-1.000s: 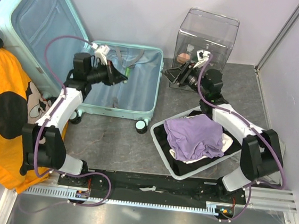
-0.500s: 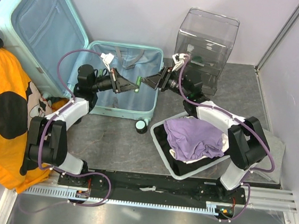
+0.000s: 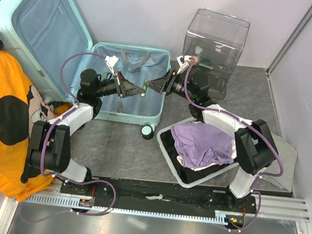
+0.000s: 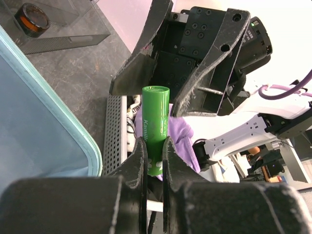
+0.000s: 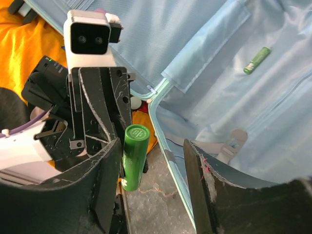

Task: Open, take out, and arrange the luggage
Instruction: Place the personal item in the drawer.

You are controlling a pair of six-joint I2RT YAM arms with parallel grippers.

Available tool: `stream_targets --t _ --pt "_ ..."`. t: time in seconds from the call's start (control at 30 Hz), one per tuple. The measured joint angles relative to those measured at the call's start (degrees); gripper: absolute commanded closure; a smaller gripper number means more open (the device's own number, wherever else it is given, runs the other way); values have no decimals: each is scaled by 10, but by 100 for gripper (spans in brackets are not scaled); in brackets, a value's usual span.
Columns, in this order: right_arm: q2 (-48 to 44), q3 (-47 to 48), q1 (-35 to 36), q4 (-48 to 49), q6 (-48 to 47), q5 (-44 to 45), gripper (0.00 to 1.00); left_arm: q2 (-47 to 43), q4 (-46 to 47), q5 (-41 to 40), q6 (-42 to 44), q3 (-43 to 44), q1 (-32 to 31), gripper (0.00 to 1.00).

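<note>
The mint luggage [image 3: 125, 100] lies open, its lid [image 3: 40, 24] leaning back at the left. My left gripper [image 3: 134, 87] [image 4: 154, 146] is shut on the lower end of a green tube [image 3: 144, 87] [image 4: 156, 122] [image 5: 134, 156], held above the luggage. My right gripper [image 3: 151, 86] [image 5: 152, 146] faces it, open, jaws on either side of the tube's free end. One finger [image 5: 105, 185] is close beside the tube; the other stands well apart. A second green tube [image 5: 257, 60] lies on the blue lining.
A clear plastic box [image 3: 217, 42] holding small items stands at the back right. A white mesh basket [image 3: 169, 157] with a purple garment [image 3: 203, 141] sits at the front right. An orange printed cloth [image 3: 3, 112] covers the left side.
The left gripper swung right over the luggage with the green tube. The right arm came left from the clear box to meet it, and its jaws have narrowed slightly.
</note>
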Motion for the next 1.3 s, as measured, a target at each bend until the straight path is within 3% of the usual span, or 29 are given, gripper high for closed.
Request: stream_targets --t 0.2,0.37,0.4,0.47,0.53,0.6,0.73,0.8,0.97,1.13,1.3 --pt "16 0 8 31 22 -16 47 0 7 0 -2 0 0 98" --pt "25 0 11 54 37 -30 73 1 5 -1 -1 -1 0 98" --pt "25 1 12 57 40 -33 83 1 5 0 -1 -1 0 97" --pt "27 1 13 64 49 -34 91 2 8 1 0 -2 0 85" --pt "32 1 13 69 57 -36 100 2 4 1 5 -1 0 65" --pt "35 1 13 72 59 -38 100 2 -14 -1 19 0 0 53" --pt "35 1 11 71 43 -36 100 -5 -75 -5 59 7 0 12" --pt "32 1 2 59 28 -33 100 -17 -114 -12 90 10 1 5" --pt "-7 4 -53 -38 -47 3 100 -78 -266 -85 206 45 10 1" --pt "-42 71 -84 -223 -210 144 100 -179 -431 -257 345 107 14 1" --pt "-10 195 -84 -380 -354 283 100 -255 -506 -404 441 116 14 1"
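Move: Between the left fingertips the green tube is already pinched, practically at the left hand's point. From the open right fingers it lies about 2 cm left and 1 cm back, at their height. The clear drawer cabinet stands some 26 cm right and 18 cm ahead of the right hand. The peach jar in it is roughly 19 cm right, 21 cm ahead and 9 cm below; the suitcase tray's middle lies about 11 cm left, 4 cm ahead and 17 cm below. Easing about 2 cm left and back, the right hand closes its fingers on the green tube while the left holds still. The left fingers then open wide and let go, dipping slightly before backing some 10 cm left and rising 6. The right hand keeps its pinch and swings about 20 cm right and forward towards the clear cabinet, turning roughly 30 degrees clockwise and rolling its left side down. ##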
